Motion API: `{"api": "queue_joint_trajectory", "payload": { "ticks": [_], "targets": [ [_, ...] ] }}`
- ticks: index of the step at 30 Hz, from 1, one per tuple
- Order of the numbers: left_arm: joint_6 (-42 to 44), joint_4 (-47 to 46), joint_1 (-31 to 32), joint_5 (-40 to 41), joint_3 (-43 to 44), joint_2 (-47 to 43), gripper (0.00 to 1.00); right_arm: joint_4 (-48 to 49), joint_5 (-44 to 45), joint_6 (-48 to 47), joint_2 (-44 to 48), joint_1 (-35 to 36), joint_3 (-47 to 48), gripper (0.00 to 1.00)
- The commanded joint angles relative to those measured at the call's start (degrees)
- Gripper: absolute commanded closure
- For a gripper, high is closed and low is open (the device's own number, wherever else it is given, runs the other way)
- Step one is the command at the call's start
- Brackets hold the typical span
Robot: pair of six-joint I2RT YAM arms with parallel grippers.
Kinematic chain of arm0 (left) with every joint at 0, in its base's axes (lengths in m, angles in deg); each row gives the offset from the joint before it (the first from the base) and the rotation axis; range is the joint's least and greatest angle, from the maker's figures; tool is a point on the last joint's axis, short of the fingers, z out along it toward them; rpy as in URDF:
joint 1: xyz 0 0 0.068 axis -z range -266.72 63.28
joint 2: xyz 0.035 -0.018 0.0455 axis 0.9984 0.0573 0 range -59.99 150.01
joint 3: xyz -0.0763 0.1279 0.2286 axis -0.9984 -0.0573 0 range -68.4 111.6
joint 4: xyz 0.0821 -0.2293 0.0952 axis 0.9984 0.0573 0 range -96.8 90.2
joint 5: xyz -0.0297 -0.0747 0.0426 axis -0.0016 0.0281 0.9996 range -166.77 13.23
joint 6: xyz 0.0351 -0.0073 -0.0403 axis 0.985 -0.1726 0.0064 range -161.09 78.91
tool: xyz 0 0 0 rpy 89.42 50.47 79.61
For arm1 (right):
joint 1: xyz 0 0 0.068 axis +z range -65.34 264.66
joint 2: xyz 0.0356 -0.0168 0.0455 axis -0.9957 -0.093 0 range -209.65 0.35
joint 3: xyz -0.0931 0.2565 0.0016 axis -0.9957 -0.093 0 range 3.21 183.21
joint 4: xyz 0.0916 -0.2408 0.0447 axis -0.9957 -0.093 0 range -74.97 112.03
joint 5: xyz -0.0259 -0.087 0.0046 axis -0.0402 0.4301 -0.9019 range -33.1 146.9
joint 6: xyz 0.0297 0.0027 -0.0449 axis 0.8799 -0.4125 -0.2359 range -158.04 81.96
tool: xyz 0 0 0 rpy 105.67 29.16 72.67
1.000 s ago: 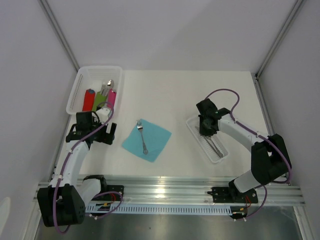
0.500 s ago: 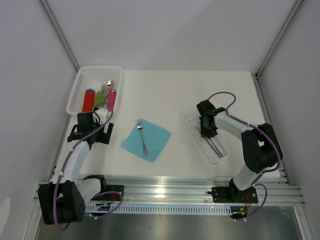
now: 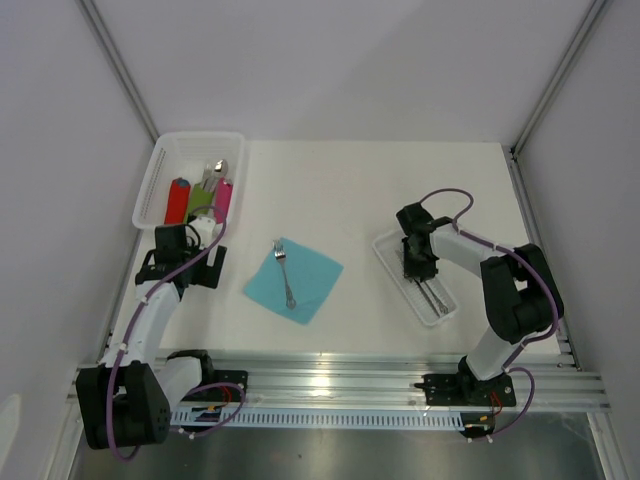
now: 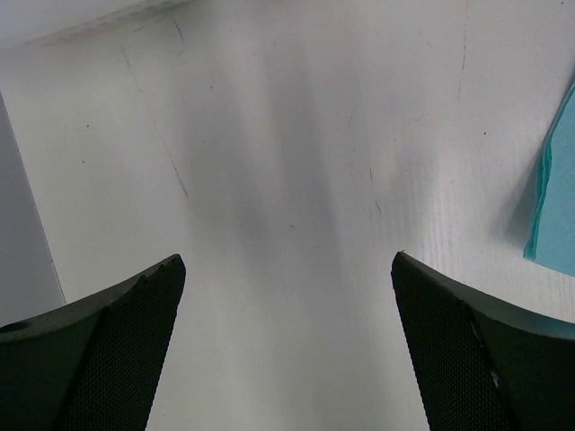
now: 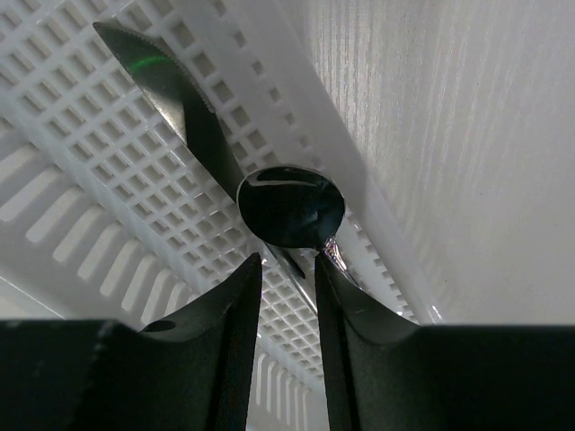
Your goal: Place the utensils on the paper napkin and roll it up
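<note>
The teal paper napkin (image 3: 310,284) lies flat at the table's middle left, and its edge shows in the left wrist view (image 4: 559,197). One fork (image 3: 286,275) rests on it. More utensils lie in a small white tray (image 3: 392,262): a spoon (image 5: 290,206) and a knife (image 5: 171,90). My right gripper (image 3: 417,268) is down in that tray, its jaws (image 5: 287,260) slightly parted on either side of the knife's handle, beside the spoon's bowl. My left gripper (image 3: 187,270) hangs wide open (image 4: 287,265) over bare table left of the napkin, holding nothing.
A white basket (image 3: 160,175) at the back left holds red (image 3: 177,200), green (image 3: 203,205) and pink (image 3: 222,195) rolled napkins with cutlery tips. The tray's slotted rim (image 5: 296,99) runs close beside my right fingers. Grey walls close in on both sides.
My right gripper's jaws have widened around the knife handle and its arm has folded in closer over the tray. The left arm shifted slightly, then held still.
</note>
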Motion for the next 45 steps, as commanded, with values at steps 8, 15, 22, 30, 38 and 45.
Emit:
{"api": "queue_joint_trajectory", "payload": {
  "ticks": [8, 15, 22, 30, 38, 45],
  "targets": [
    [-0.1, -1.3, -0.4, -0.9, 0.8, -0.5, 0.01, 0.4, -3.7, -1.0, -0.9, -0.1, -2.5, 0.78],
    [-0.1, -1.4, -0.4, -1.2, 0.7, -0.8, 0.01, 0.5, -4.0, -2.5, 0.5, 0.6, -2.2, 0.93],
    [0.0, -1.5, -0.4, -1.5, 0.6, -0.8, 0.01, -0.2, -0.2, -3.9, 3.9, 3.0, 0.0, 1.0],
    [0.0, -1.6, -0.4, -1.7, 0.2, -1.0, 0.0, 1.1, 1.1, -4.4, 6.9, 3.6, 0.4, 1.0],
    [0.0, -1.6, -0.4, -1.7, 0.2, -1.0, 0.0, 2.7, 2.0, -4.4, 5.3, 3.5, 0.7, 1.0],
    [0.1, -1.8, -0.4, -1.8, 0.1, -1.0, 0.0, 2.0, 5.2, -3.7, 9.9, 4.1, 2.5, 1.0]
  ]
}}
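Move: The knife lies lengthwise under the right fingertips, its middle some 2 cm ahead, 2 cm to the left and about 1 cm below. The spoon's middle is roughly 2 cm back and 3 cm to the right, its bowl overlapping the knife just ahead of the fingertips. The white tray holding both is centred some 2 cm ahead and 1 cm left. From the left hand, the knife is about 55 cm to the right, 2 cm ahead and 8 cm below. The right fingers shut on the knife and pinch it near the start of its handle, while the hand stays low and edges about 1 cm left. Still gripping, the right hand then rises about 3 cm off the tray floor, easing slightly farther left and turning some 7 degrees counter-clockwise. ##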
